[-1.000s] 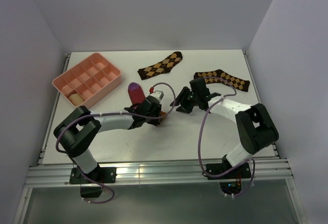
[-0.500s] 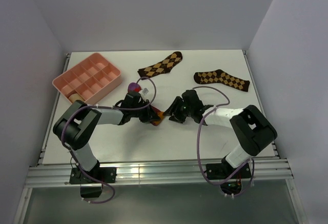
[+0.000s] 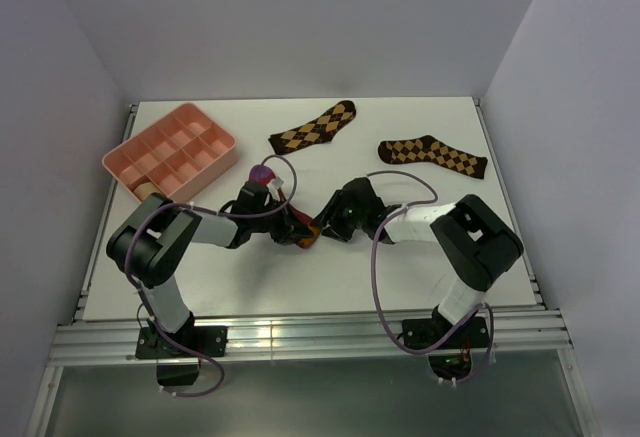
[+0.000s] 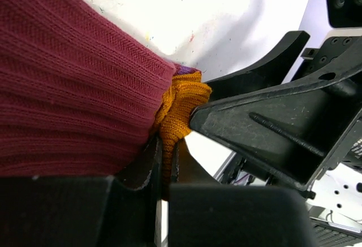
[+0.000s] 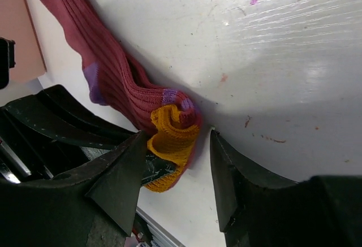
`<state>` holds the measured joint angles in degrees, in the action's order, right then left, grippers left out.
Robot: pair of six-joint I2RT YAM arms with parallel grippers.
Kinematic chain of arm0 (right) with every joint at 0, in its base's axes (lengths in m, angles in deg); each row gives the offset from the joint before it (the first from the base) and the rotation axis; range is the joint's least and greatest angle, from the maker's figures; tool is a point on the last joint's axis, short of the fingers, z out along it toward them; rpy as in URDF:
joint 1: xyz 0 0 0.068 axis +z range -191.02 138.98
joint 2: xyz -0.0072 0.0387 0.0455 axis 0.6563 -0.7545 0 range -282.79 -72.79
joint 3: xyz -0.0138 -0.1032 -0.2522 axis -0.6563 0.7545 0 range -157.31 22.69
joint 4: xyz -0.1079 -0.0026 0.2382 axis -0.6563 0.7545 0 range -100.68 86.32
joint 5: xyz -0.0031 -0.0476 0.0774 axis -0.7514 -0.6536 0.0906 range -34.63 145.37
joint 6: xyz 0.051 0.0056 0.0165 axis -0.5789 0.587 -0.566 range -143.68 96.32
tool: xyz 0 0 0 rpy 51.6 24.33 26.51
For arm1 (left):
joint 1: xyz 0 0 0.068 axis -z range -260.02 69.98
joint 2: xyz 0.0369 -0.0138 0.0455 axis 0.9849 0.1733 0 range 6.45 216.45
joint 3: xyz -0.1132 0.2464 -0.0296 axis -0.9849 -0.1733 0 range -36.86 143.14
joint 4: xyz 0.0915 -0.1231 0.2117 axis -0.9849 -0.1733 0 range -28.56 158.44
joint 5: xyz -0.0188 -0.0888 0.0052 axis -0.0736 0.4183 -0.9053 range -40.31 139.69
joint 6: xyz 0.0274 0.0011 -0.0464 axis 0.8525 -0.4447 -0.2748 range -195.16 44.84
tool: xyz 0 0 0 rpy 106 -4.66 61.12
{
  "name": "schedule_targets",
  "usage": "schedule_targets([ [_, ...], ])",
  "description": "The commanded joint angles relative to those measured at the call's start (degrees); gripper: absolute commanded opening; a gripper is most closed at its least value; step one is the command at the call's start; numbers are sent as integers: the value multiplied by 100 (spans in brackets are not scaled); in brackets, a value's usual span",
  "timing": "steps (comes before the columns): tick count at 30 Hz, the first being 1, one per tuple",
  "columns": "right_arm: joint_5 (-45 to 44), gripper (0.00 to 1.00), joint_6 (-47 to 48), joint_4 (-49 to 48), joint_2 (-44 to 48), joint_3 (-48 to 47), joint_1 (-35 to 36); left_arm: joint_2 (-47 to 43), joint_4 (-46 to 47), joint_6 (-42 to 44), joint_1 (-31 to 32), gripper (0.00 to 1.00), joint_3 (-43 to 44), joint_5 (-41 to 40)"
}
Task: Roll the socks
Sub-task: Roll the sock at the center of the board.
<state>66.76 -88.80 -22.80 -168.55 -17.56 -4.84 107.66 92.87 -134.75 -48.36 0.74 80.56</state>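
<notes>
The crimson sock lies on the white table with its purple toe pointing away. Its orange cuff is bunched up. My left gripper is shut on that cuff, near the table's middle. My right gripper is open and low over the table, one finger on each side of the orange cuff, facing the left gripper. Its black fingers fill the right of the left wrist view. A tan roll sits in the tray's near corner.
A pink compartment tray stands at the back left. Two dark brown argyle socks lie flat at the back, one in the middle and one on the right. Both arms' cables loop above the table's centre.
My right gripper has moved left to the orange cuff and opened slightly. The left arm has turned its wrist, staying shut on the cuff and now covering most of the sock.
</notes>
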Motion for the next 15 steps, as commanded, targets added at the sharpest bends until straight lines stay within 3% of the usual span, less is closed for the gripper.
schedule_targets([
  [1, -226, 56, -53, 34, -126, -185, 125, 127, 167, -237, -11, 1, -157, 94],
  [7, -278, 48, -141, 429, -329, -282, 170, 224, 492, -536, -28, 1, -324, 103],
  [9, -357, 32, -150, 683, -346, -308, 196, 241, 537, -615, -46, 1, -350, 112],
  [10, -401, 19, -115, 815, -346, -386, 187, 250, 572, -624, -55, 1, -359, 112],
  [14, -489, 0, 70, 1501, -381, -729, 187, 136, 389, -475, -55, 4, -307, -28],
  [15, -498, 0, 148, 1789, -399, -808, 187, 84, 266, -387, -63, 6, -263, -151],
])
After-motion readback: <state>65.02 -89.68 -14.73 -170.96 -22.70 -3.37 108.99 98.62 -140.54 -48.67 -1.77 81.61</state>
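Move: The gathered orange cuff of the sock is already between the right hand's open fingertips, about 1 cm to that hand's left and 1 cm below it; the left hand still grips the cuff, whose middle is roughly 1 cm ahead and 2 cm to its right. From the right hand, the sock's purple toe lies about 13 cm ahead and 15 cm left, the near checked sock some 25 cm ahead and 3 cm left, the other about 18 cm ahead and 27 cm right. The right hand edges under 1 cm left over the orange cuff, then sinks about 1 cm while its fingers go from half open to almost shut, pinching the gathered cuff close beside the left fingertips and tilting only some 5 degrees. The left hand stays put with its fingers shut on the cuff, its wrist turning on slowly by about 5 degrees. ##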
